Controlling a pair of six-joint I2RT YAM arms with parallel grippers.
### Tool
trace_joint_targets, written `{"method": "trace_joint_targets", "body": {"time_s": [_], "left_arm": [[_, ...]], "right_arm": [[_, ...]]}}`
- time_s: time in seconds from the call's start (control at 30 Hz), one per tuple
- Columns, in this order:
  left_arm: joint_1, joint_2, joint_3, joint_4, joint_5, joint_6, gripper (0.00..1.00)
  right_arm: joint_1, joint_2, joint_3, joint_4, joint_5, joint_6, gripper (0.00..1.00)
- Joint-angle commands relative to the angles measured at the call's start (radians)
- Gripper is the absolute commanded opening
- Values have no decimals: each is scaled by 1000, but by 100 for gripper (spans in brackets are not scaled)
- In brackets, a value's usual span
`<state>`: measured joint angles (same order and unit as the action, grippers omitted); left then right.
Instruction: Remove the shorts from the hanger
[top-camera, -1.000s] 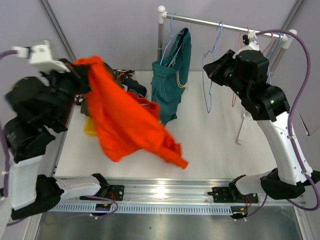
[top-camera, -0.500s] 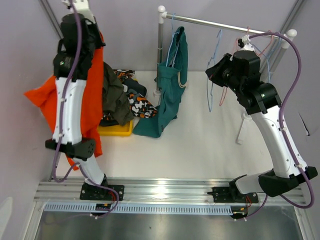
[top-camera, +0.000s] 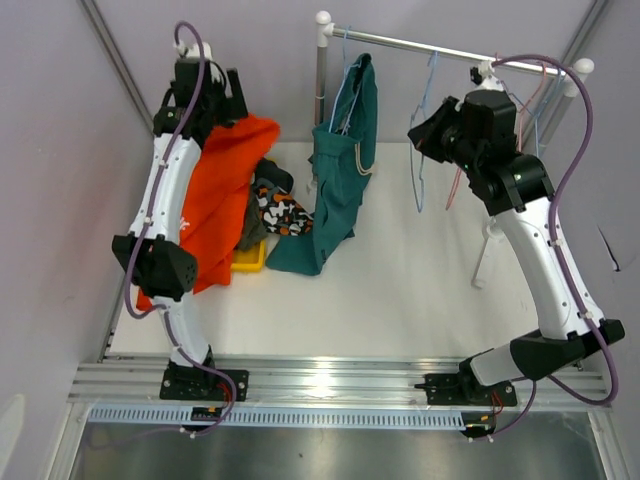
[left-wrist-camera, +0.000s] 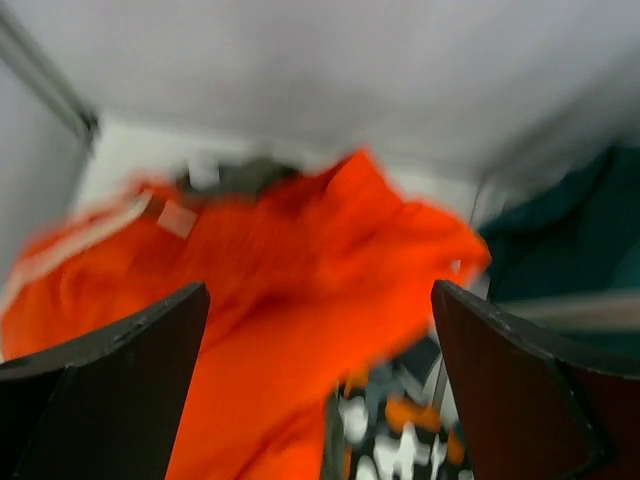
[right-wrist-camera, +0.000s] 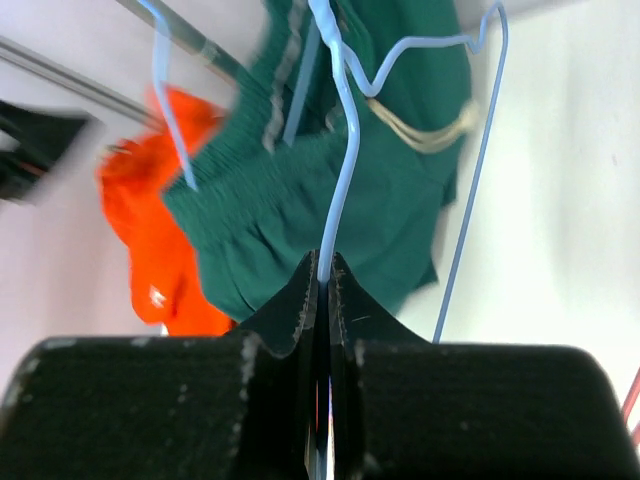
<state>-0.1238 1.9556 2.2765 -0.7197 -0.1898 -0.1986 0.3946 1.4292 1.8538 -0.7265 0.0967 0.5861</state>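
The bright orange shorts (top-camera: 222, 190) drop loose over the pile at the back left, under my left gripper (top-camera: 222, 90). In the left wrist view that gripper (left-wrist-camera: 318, 300) is wide open, with nothing between its fingers and the orange shorts (left-wrist-camera: 280, 290) below. The camouflage shorts (top-camera: 282, 214) lie in the pile. The teal shorts (top-camera: 344, 170) hang from a hanger on the rail (top-camera: 420, 44). My right gripper (top-camera: 420, 135) is shut on the wire of an empty light-blue hanger (right-wrist-camera: 341, 170), seen at the pinched jaws (right-wrist-camera: 322, 268) with the teal shorts (right-wrist-camera: 330, 200) behind.
A yellow bin (top-camera: 250, 263) lies under the pile of shorts. A dark pair (top-camera: 276, 176) lies at the pile's back. Bare pink hangers (top-camera: 458, 190) hang at the rail's right end. The rail's white post (top-camera: 321, 70) stands beside the teal shorts.
My left arm came down at the back left with the orange shorts, then opened; the shorts now fall onto the pile. My right gripper stays shut on the hanger.
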Motion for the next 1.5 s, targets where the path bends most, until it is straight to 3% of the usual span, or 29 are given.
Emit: {"method": "trace_joint_targets", "body": {"time_s": [0.0,0.1,0.3,0.57,0.9,0.93,1.0,1.03,1.1,1.27,1.47], "left_arm": [[-10,-249,-345,67,58,-81,99],[-26,-503,-668,195,93,-116,99],[-69,-817,-1069,259,90,-130,99],[-122,-1009,-1213,246,164,-136,99],[-151,-1029,-1291,284,182,-133,99],[-152,-1037,-1298,293,182,-134,99],[-154,-1043,-1316,301,182,-137,99],[-155,-1047,-1316,301,182,-137,99],[-155,-1051,-1322,299,182,-133,99],[-155,-1063,-1350,304,182,-121,99],[-157,-1075,-1358,307,182,-114,99]], "right_arm": [[-3,51,169,61,-6,-63,0],[-14,140,312,32,1,-86,0],[-56,270,463,4,1,-92,0],[-106,316,394,27,17,-62,0],[-80,137,219,27,-15,-17,0],[-79,125,213,19,-12,-19,11],[-76,94,216,-4,-8,-23,44],[-74,85,220,-10,-2,-26,73],[-71,63,252,-37,17,-45,89],[-62,25,354,-100,80,-62,90],[56,62,389,10,61,-71,87]]}}
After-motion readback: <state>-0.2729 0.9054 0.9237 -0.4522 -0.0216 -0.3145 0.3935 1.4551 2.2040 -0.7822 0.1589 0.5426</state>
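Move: The stretch of rail that the empty blue hanger is bound for lies about 11 cm ahead of the right fingers, 2 cm to their right and 10 cm above them. The green shorts hang some 14 cm to that hand's left, level with it and about 12 cm lower; a pink hanger is roughly 8 cm ahead and 9 cm to its right. From the open left hand, the green shorts lie about 13 cm back, 17 cm right and 8 cm lower, while the red shorts spread roughly 12 cm back, 4 cm left and 20 cm below. The empty blue hanger, still pinched in the right fingers, is lifted and carried forward, then lowered some 7 cm to hook onto the rail; the fingers open wide and back off about 10 cm, rising as they go. The left hand, already open, leaves the red shorts: it draws back about 25 cm with a net drop of 11, turning slightly clockwise. ##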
